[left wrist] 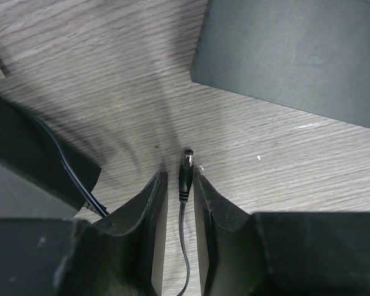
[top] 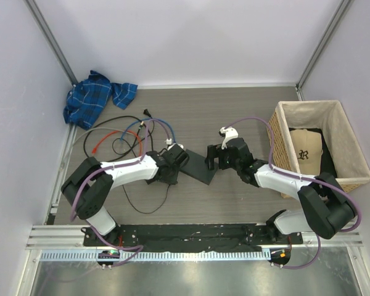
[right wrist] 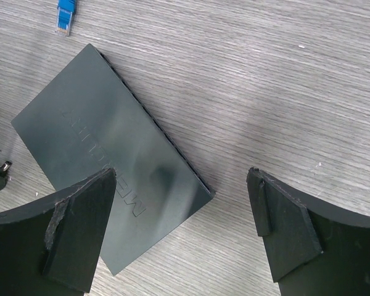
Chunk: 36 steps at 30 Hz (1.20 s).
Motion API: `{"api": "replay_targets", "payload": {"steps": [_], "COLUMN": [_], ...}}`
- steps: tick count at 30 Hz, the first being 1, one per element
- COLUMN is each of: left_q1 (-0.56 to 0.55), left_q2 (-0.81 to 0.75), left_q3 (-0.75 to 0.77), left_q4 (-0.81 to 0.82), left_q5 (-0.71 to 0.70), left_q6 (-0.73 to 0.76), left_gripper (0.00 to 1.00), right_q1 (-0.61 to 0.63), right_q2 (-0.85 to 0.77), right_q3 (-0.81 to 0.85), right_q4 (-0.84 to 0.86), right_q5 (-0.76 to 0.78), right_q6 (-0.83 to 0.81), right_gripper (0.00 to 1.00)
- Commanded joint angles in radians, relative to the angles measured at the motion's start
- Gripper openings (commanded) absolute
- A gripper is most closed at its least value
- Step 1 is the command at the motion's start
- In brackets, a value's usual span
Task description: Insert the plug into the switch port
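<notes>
The plug (left wrist: 185, 165), a small black barrel plug on a thin cord, lies on the table between the fingers of my left gripper (left wrist: 180, 176). The jaws stand narrowly apart around it, with a slim gap on its left side. The switch (top: 197, 165) is a flat dark grey box (left wrist: 290, 55) just beyond the plug's tip. I cannot make out the switch port in any view. My right gripper (right wrist: 182, 176) hangs wide open over the switch's near corner (right wrist: 105, 166), holding nothing. Both grippers (top: 182, 157) (top: 213, 157) flank the box.
A wicker basket (top: 308, 108) with a beige cap stands at the right. A blue plaid cloth (top: 95, 98) lies at the back left, loose cables (top: 120, 139) beside it. A black adapter brick (left wrist: 24, 160) sits left of the plug. A blue network connector (right wrist: 65, 15) lies beyond the switch.
</notes>
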Motion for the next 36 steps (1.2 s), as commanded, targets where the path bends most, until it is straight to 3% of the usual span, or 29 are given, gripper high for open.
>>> {"api": "replay_targets", "payload": {"steps": [1,14,26,36], "left_q1": [-0.002,-0.007,-0.029,-0.059], "left_q2": [-0.005,-0.021,-0.036,-0.036], "left_q3": [0.008,-0.004,-0.001,0.000], "left_q4": [0.026,-0.014,-0.028,0.133], "left_q5": [0.014,0.044,0.057,0.148], "left_q6": [-0.008,-0.016,0.001,0.133], "left_gripper": [0.27,0.27,0.00,0.00], "right_q1": [-0.006,-0.004,-0.021,-0.116], "right_q2": [-0.020,-0.020,-0.013,0.036], "right_q3": [-0.005,-0.005,-0.005,-0.007], "right_q4": [0.054,0.056,0.054,0.094], "right_q5": [0.006,0.000,0.025,-0.129], "right_q6": [0.004,0.004,0.033,0.109], "right_gripper": [0.96,0.96,0.96,0.96]}}
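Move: The black cable's thin power plug already lies between the left gripper's open fingertips, practically at the hand point. From that hand the switch is about 5 cm ahead and 9 cm right, the black adapter some 3 cm ahead and 8 cm left, and the blue plug about 12 cm ahead, 1 cm right. The right hand has the switch roughly 2 cm back, 5 cm left and 5 cm below. Keep the left gripper low around the plug while easing it back barely 1 cm, and close the fingers until they pinch it. Then take the plug right and slightly farther back, about 2.5 cm in all, turning the wrist some 10 degrees clockwise. At the end, swing the wide-open right gripper nearly 3 cm right and forward, away from the switch. ##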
